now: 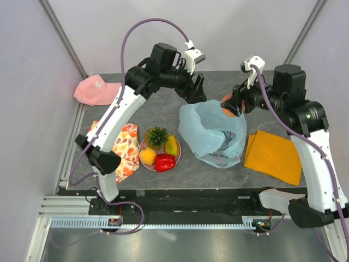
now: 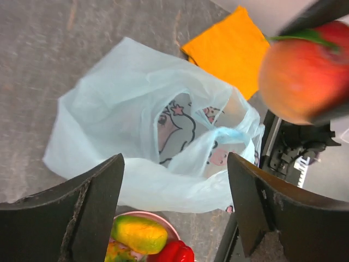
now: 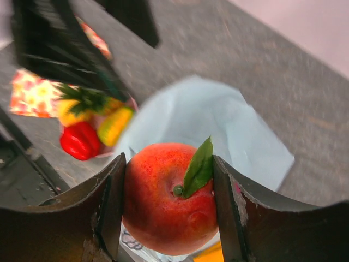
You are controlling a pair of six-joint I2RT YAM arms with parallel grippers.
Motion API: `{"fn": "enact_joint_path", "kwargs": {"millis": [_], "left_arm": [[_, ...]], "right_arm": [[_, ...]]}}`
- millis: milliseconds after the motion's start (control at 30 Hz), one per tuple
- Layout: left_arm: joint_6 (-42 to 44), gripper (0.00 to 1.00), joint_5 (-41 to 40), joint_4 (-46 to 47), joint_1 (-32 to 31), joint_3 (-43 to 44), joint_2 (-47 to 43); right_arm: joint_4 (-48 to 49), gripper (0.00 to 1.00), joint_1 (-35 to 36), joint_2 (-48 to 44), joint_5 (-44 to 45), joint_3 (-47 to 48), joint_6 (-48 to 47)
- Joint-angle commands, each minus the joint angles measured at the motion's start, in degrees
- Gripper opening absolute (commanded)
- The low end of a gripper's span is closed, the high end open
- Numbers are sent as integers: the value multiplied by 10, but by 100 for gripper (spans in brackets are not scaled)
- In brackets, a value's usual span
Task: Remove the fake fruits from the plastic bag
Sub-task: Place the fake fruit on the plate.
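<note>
The light-blue plastic bag (image 1: 212, 134) lies crumpled on the table, mouth up, its cat print showing inside (image 2: 174, 128). Just above its far right rim, my right gripper (image 3: 168, 164) is shut on the pink-orange peach (image 3: 169, 199), which has a green leaf; the peach (image 2: 302, 73) also shows in the left wrist view. My left gripper (image 1: 197, 93) hangs open and empty above the bag's far left edge, its dark fingers (image 2: 92, 202) wide apart. A pineapple (image 1: 157, 135), mango (image 1: 172, 146), orange-yellow fruit (image 1: 147, 156) and red pepper (image 1: 164, 162) sit on a pink plate (image 1: 177, 158).
A flat orange cloth (image 1: 274, 155) lies right of the bag. A floral orange-and-white cloth (image 1: 126, 147) lies left of the plate, under the left arm. A pink cap (image 1: 95, 90) rests at the far left corner. Grey walls enclose the table.
</note>
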Motion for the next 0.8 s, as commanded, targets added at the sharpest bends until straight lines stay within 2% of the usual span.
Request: {"fn": "enact_joint_path", "kwargs": {"millis": [0, 167, 267, 367, 400, 467, 500, 600, 767], "left_arm": [[28, 84, -48, 8, 16, -9, -92], [42, 85, -96, 2, 70, -36, -151], [32, 85, -96, 1, 128, -64, -190], [20, 85, -80, -3, 188, -106, -240], [14, 85, -76, -3, 211, -117, -255], [11, 84, -56, -3, 233, -151, -304], [11, 84, -50, -4, 252, -162, -322], [8, 84, -31, -8, 291, -199, -381], [5, 84, -4, -15, 333, -253, -446]], "right_arm": [[-18, 22, 54, -19, -54, 47, 35], [-27, 22, 118, 5, -59, 55, 16], [-27, 22, 198, 34, -22, 56, -11], [-37, 22, 297, 70, 16, 59, -53], [-39, 21, 351, 91, 48, 59, -65], [-54, 21, 409, 112, 76, 51, -123], [-55, 20, 461, 125, 103, 40, -148], [-40, 20, 525, 147, 120, -10, -222], [6, 19, 574, 186, 180, -69, -320]]}}
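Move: The plate, the peach's destination, lies about 26 cm to the left of the right hand, 8 cm back and some 37 cm below. On it, the red pepper is roughly 24 cm left and 11 cm back of the hand, and the mango about 21 cm left and 5 cm back. The plastic bag sits nearly underneath, 4 cm left and 3 cm back. From the left hand, the plate is about 15 cm left and 12 cm back. Keeping the peach pinched between its fingers, the right hand carries it over the bag towards the plate, about 20 cm left and 18 cm back, rising slightly before sinking to end 14 cm lower. It swings some 60 degrees counter-clockwise, the fingers tipping steeply down. The left hand, still open and empty, draws away from the bag, about 26 cm left and 10 cm up, turning counter-clockwise. ##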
